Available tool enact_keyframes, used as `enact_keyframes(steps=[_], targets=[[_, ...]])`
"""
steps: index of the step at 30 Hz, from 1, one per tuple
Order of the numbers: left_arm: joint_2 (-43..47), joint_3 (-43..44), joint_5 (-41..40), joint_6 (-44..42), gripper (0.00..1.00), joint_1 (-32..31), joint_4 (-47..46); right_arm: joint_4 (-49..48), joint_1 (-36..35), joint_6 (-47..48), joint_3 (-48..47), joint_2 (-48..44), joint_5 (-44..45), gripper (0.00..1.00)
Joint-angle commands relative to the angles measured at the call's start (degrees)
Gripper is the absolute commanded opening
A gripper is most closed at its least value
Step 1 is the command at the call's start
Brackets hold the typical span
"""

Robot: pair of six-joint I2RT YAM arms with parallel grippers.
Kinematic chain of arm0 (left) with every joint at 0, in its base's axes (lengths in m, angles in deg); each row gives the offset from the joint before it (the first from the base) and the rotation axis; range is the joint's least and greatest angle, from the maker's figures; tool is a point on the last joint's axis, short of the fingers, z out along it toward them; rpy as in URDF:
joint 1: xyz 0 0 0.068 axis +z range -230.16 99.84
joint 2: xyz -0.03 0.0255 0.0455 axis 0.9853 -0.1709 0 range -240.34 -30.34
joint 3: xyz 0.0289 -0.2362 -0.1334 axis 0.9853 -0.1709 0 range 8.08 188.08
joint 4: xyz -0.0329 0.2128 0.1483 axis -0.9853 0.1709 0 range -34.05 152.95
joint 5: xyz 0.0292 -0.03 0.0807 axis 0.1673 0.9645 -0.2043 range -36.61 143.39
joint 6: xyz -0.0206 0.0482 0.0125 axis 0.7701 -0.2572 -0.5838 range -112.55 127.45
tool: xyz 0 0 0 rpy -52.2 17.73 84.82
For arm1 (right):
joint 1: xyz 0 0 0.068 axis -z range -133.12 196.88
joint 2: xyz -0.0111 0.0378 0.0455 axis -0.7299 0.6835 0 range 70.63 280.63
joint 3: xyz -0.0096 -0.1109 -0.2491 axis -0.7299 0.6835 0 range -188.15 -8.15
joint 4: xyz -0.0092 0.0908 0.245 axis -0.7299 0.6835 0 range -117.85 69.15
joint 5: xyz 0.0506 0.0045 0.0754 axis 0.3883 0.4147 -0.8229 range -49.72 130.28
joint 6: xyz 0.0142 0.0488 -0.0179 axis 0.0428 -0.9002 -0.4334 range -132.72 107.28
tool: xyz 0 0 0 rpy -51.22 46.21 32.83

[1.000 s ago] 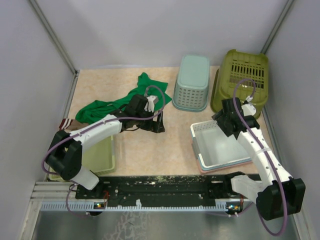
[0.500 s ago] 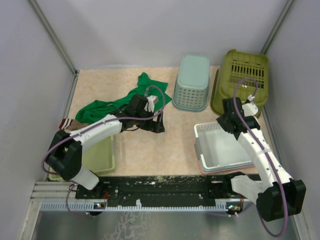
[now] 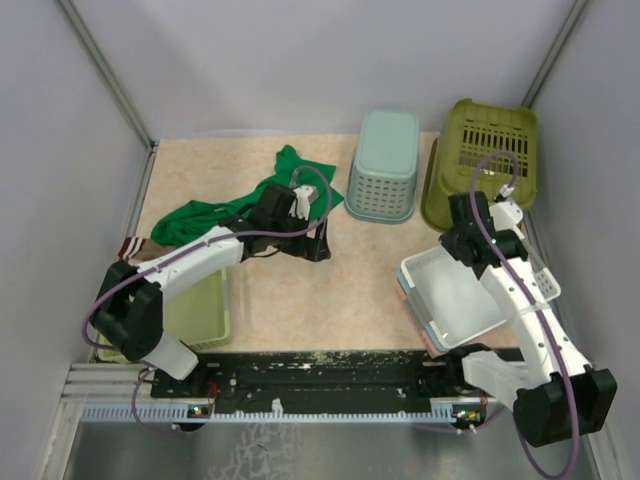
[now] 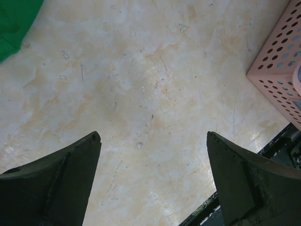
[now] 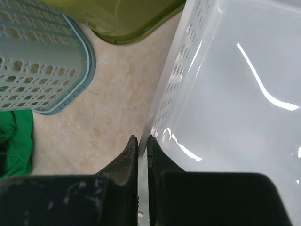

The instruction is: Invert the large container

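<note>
The large container (image 3: 485,160) is an olive-green tub at the back right, resting with its slotted bottom facing up; its rim (image 5: 127,19) shows at the top of the right wrist view. My right gripper (image 3: 462,245) is just in front of it, apart from it. That gripper (image 5: 142,138) is shut on the perforated wall of a white tray (image 5: 183,75), which rests in a stack of trays. My left gripper (image 3: 318,245) hovers over bare table at mid-left, open (image 4: 153,136) with nothing between its fingers.
A pale teal mesh basket (image 3: 385,165) stands upside down left of the tub. A green cloth (image 3: 215,212) lies at the left. A pink perforated tray (image 3: 420,325) sits under the white one. A light-green tray (image 3: 200,310) rests near the left arm's base.
My right gripper closed on the white tray's wall, and the tray shifted a little rightward. The left gripper shifted slightly and stayed open.
</note>
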State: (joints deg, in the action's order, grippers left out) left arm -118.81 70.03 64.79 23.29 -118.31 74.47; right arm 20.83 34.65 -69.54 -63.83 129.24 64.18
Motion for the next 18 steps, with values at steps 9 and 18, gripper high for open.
enact_keyframes(steps=[9, 18], targets=[[2.5, 6.4, -2.1, -3.0, 0.98, -0.2, 2.5, 5.7, 0.2, 5.3, -17.2, -2.3, 1.5, 0.0], [3.8, 7.3, -1.9, -3.1, 0.98, -0.1, 1.3, 4.2, 0.3, 6.8, -24.5, -2.5, -1.2, 0.0]])
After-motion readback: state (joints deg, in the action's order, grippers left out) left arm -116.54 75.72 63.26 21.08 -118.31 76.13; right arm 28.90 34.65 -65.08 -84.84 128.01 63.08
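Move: The right hand is already shut on the far rim of the white large container, whose middle lies some 10 cm back, 6 cm right and 5 cm below it. The blue-pink stack under the container is centred about 11 cm back, 3 cm right and 13 cm below. Of the upturned containers, the blue-grey one stands some 12 cm ahead and 12 cm left, the green one 15 cm ahead and 7 cm right, both middles some 7 cm lower. From the left hand, the white container is about 29 cm right, 8 cm back, roughly level. Keeping its pinch on the far rim of the white container, the right hand hauls that rim almost straight up by about 12 cm, away from the blue-pink stack, gathering speed, while the fingers tip up some 15 degrees late in the lift. The left hand, empty and wide open, rises about 5 cm and edges slightly forward. ##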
